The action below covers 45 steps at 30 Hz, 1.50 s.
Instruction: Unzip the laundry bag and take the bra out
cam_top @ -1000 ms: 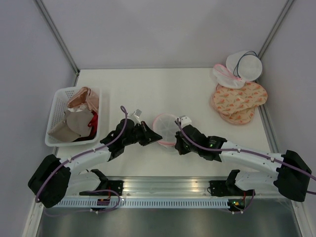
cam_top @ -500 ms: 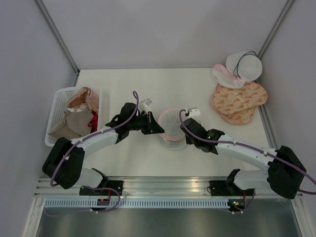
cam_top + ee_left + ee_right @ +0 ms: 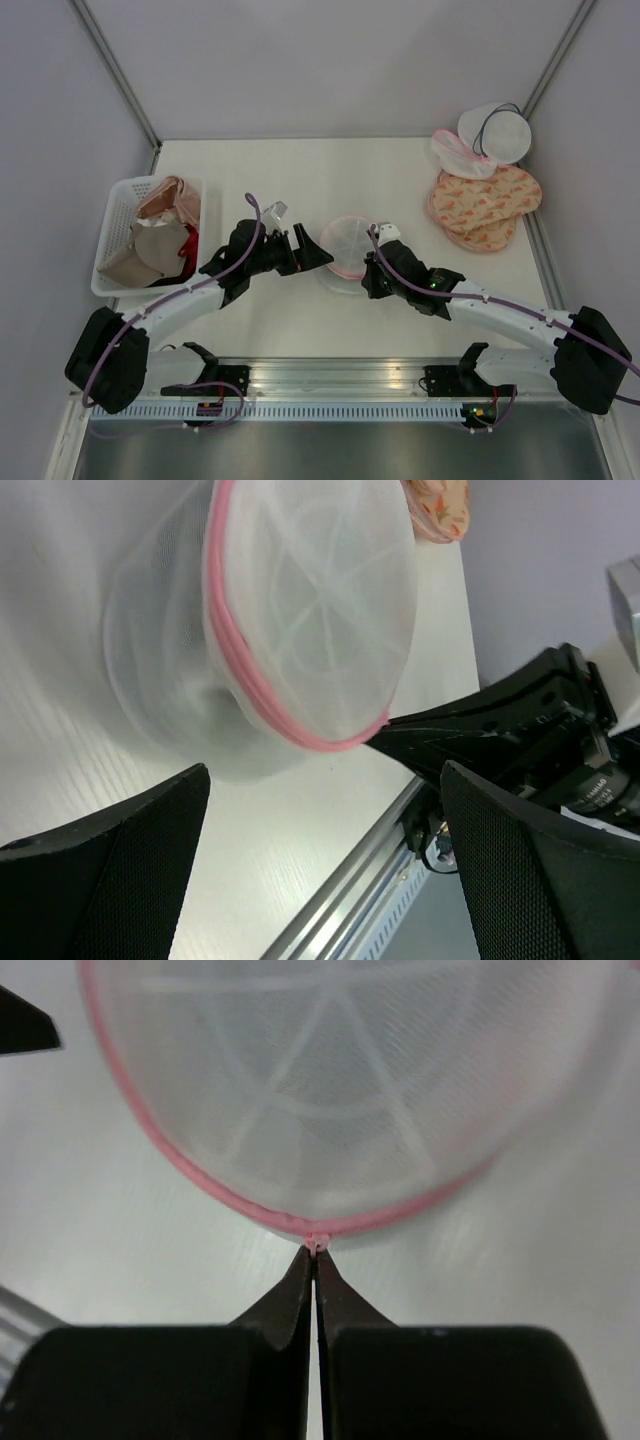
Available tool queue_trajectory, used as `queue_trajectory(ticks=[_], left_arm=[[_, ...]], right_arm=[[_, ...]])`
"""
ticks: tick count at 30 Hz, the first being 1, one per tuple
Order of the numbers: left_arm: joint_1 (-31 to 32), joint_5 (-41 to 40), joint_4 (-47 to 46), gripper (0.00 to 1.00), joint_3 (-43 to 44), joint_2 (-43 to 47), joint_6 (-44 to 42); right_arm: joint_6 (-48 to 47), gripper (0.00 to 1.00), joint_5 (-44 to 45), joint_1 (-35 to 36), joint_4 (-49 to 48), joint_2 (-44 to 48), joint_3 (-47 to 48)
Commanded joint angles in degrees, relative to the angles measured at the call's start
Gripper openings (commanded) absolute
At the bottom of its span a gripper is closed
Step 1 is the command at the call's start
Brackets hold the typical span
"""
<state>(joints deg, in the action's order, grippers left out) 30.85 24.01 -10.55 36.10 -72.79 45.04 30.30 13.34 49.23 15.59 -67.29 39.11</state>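
Note:
The laundry bag [image 3: 349, 247], a round white mesh pouch with pink trim, sits tilted at the table's middle. It fills the right wrist view [image 3: 350, 1090] and the top of the left wrist view [image 3: 310, 630]. My right gripper [image 3: 369, 272] is shut on the pink zipper pull [image 3: 317, 1242] at the bag's near edge, with its tips [image 3: 316, 1252] pressed together. My left gripper [image 3: 318, 257] is wide open just left of the bag and holds nothing [image 3: 320, 870]. No black bra shows in any view.
A white basket [image 3: 118, 205] of beige, pink and red garments stands at the left. Peach patterned bags [image 3: 485, 205], a white round bag with dark trim [image 3: 497, 130] and another small pouch [image 3: 458, 157] lie at the back right. A metal rail [image 3: 340, 375] runs along the front edge.
Both grippers and the bag moved away from the front edge. The bag's pink-trimmed half now tilts up. My left arm has drawn back a little to the left.

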Motion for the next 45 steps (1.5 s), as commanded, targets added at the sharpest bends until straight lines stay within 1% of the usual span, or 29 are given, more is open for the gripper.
queue_trajectory(ticks=[1,3,4,5,9,10,13,14,17,18,20,21,22,23,24,26,29,31,32,33,34,35,36,38,40,42,45], left_arm=[[4.2,-5.46,-1.84,1.0,-6.01,7.13,8.04],[5.88,-6.52,-2.72,1.0,-7.87,9.51,11.38],[6.93,-6.69,-4.81,1.0,-8.75,9.86,12.35],[7.38,-6.7,-6.31,1.0,-10.33,9.86,13.84],[7.91,-6.34,-9.32,1.0,-10.61,6.62,14.99],[8.0,-6.17,-9.58,0.99,-10.17,4.35,15.08],[8.08,-5.73,-12.74,0.91,-9.55,0.22,15.6],[8.08,-5.73,-15.01,0.85,-9.64,-0.67,16.3],[8.08,-5.73,-18.09,0.72,-10.17,-3.14,17.71],[8.08,-5.82,-19.5,0.63,-10.34,-3.4,17.98],[8.08,-6.52,-19.69,0.5,-10.52,-3.84,18.07],[8.08,-6.69,-19.51,0.38,-10.52,-3.76,18.07],[8.08,-7.13,-19.43,0.32,-10.69,-3.67,17.98],[8.08,-7.31,-19.25,0.2,-10.78,-3.41,17.98],[8.08,-8.01,-18.03,0.15,-10.78,-3.23,17.89],[8.08,-8.8,-16.88,0.07,-10.78,-2.62,17.63],[8.08,-9.59,-16.09,0.02,-10.87,-2.26,17.1],[8.08,-9.68,-15.39,0.02,-10.26,-2.18,16.4],[8.08,-9.68,-14.51,0.02,-9.91,-2.09,15.79],[8.08,-9.94,-13.98,0.02,-9.73,-2.09,15.44],[8.0,-10.03,-13.54,0.02,-9.21,-2.18,14.65],[7.91,-10.04,-12.58,0.02,-9.03,-2.0,14.21],[7.73,-10.12,-12.13,0.02,-8.85,-1.91,13.94],[7.56,-9.6,-11.69,0.02,-8.41,-1.65,12.89],[6.94,-8.55,-11.17,0.02,-7.8,-1.74,11.23],[5.98,-7.05,-10.03,0.02,-6.23,-2.0,9.55],[4.23,-3.01,-8.53,0.02,-2.89,-3.49,5.34]], right_arm=[[-0.16,0.0,-19.19,-0.1,-11.42,1.19,-2.37],[-0.16,0.0,-25.01,-0.1,-15.14,1.02,-3.77],[-0.16,0.0,-29.04,-0.01,-18.81,0.67,-3.95],[-0.07,0.0,-30.29,-0.1,-19.98,0.58,-4.13],[0.11,0.01,-32.76,-0.01,-22.18,-0.3,-4.13],[0.02,0.0,-32.94,-0.1,-22.62,-0.21,-4.13],[0.11,0.0,-33.29,-0.1,-22.71,0.49,-4.48],[-0.07,0.0,-33.38,-0.01,-22.54,0.58,-4.57],[-0.68,0.01,-33.3,0.07,-20.87,1.28,-4.75],[-0.86,0.0,-32.86,0.25,-20.26,1.45,-4.75],[-1.21,0.01,-32.07,0.42,-18.5,2.07,-4.75],[-1.3,0.0,-31.46,0.43,-17.28,2.25,-4.75],[-1.3,0.0,-30.93,0.43,-16.57,2.6,-4.66],[-1.56,0.0,-30.49,0.51,-16.04,2.69,-4.66],[-1.56,0.0,-29.96,0.6,-15.77,2.95,-4.75],[-1.65,0.0,-29.69,0.95,-13.93,3.3,-5.27],[-1.83,0.0,-26.01,2.09,-11.04,3.65,-5.19],[-1.92,0.0,-22.94,2.53,-6.65,3.65,-4.66],[-1.83,0.0,-18.4,2.8,-4.8,3.57,-3.79],[-1.74,0.01,-16.27,2.89,-0.87,3.04,-3.35],[-0.96,0.01,-13.81,2.89,1.08,2.86,-2.82],[-0.51,0.0,-9.0,2.89,2.84,2.6,-1.94],[0.01,0.0,-6.43,2.97,5.73,2.08,-1.5],[1.24,0.0,-0.99,2.89,7.6,1.55,-0.88],[2.12,0.0,2.29,2.97,9.1,1.28,-0.53],[2.48,0.0,4.84,2.89,9.28,1.02,-0.18],[1.69,0.0,5.9,2.89,7.97,1.02,0.44]])
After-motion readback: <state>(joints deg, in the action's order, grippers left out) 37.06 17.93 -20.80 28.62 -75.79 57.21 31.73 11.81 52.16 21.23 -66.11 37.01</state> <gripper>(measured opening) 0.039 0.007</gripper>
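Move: The open left hand has the near-left stretch of the laundry bag's zip edge about 5 cm back, 3 cm to its right and 6 cm below. The bag's mesh panel centres some 6 cm to that hand's right, level fore-and-aft and 6 cm down; the right gripper is about 7 cm back, 12 cm right and 5 cm down. From the right hand, which already grips the rim, that zip stretch lies roughly 9 cm left and 1 cm ahead, at its height. Left hand sinks back 5 cm, pinches the zip edge; right, still gripping, swings 8 cm left and returns. ##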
